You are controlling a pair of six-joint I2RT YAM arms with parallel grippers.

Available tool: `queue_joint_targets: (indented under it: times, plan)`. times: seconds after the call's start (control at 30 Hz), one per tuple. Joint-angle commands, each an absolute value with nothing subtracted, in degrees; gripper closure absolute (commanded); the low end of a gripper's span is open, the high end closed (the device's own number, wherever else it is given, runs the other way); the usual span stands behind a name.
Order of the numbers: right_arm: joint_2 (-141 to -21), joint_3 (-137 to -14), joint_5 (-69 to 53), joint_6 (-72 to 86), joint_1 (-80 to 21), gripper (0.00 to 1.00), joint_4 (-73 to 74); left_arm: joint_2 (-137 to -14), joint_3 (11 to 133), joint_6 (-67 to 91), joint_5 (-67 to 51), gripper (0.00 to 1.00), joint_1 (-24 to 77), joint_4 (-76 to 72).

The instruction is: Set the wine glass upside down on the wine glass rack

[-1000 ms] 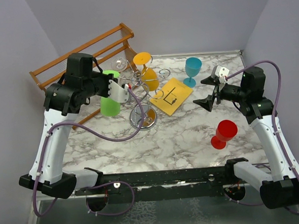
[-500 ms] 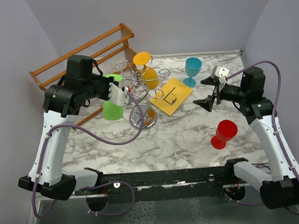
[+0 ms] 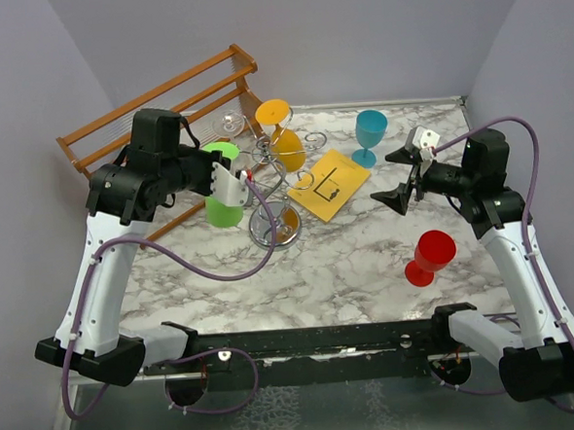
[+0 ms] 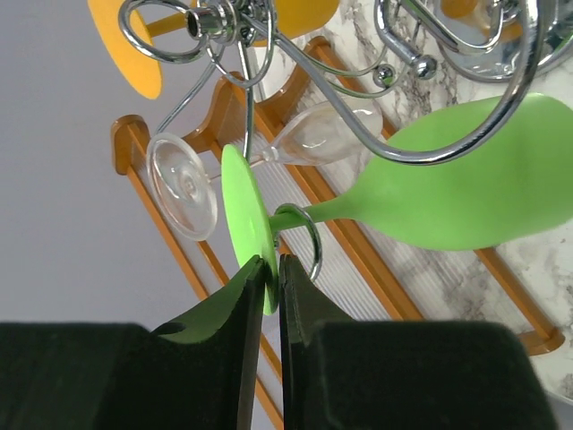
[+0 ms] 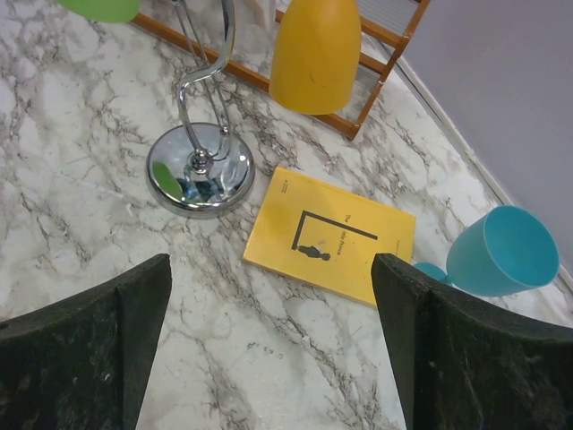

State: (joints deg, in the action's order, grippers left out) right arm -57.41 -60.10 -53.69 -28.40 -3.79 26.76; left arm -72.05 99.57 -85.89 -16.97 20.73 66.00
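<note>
A green wine glass (image 3: 223, 211) hangs upside down, its stem resting in a wire loop of the chrome wine glass rack (image 3: 269, 162). In the left wrist view the green bowl (image 4: 483, 179) points away and the flat foot (image 4: 246, 224) faces my fingers. My left gripper (image 4: 269, 269) is shut on the foot's rim, the jaws a thin slit apart with the green edge between them; from above this gripper (image 3: 228, 175) sits left of the rack's post. My right gripper (image 3: 406, 174) hovers wide open at the right, holding nothing, with the marble showing between its fingers (image 5: 269, 305).
An orange glass (image 3: 285, 142) and a clear glass (image 4: 183, 184) also hang on the rack. A yellow book (image 3: 334, 183) lies beside the rack's round base (image 5: 199, 170). A blue glass (image 3: 370, 132) and a red glass (image 3: 431, 255) stand at the right. A wooden shelf rack (image 3: 153, 101) sits at the back left.
My left gripper has carried the green glass slightly right and down, closer to the rack's post. The right arm has stayed still.
</note>
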Motion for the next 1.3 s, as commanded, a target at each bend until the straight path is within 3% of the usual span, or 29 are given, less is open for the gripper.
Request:
queue_joint_targets:
  times: [0.0, 0.67, 1.27]
  plan:
    - [-56.4, -59.7, -53.1, -29.2, -4.0, 0.07, 25.0, -71.1, 98.8, -86.0, -19.9, 0.83, 20.7, 69.4]
    - [-56.7, -63.0, -42.8, -31.2, -4.0, 0.07, 31.0, -69.6, 99.2, -87.1, -19.6, 0.71, 20.7, 72.8]
    - [-61.8, -67.0, -23.2, -26.3, -4.0, 0.07, 31.3, -67.7, 100.5, -84.7, -19.0, 0.44, 20.7, 75.3]
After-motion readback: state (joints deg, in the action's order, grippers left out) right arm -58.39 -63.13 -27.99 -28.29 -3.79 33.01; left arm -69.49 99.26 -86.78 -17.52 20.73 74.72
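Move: The green glass hangs by the rack's hook with its foot's edge at the left fingertips, its middle about 3 cm ahead, 2 to the right and 8 below; the orange glass hangs some 12 cm ahead, 13 right, 7 below. From the right hand, roughly 13 cm above them, the clear glass stands about 21 cm right and 3 ahead, the blue glass 18 straight ahead, the red glass 14 back and 13 right. Left fingers open off the green foot, backing about 4 cm; the right, open, swings 6 cm right, turning clockwise. ##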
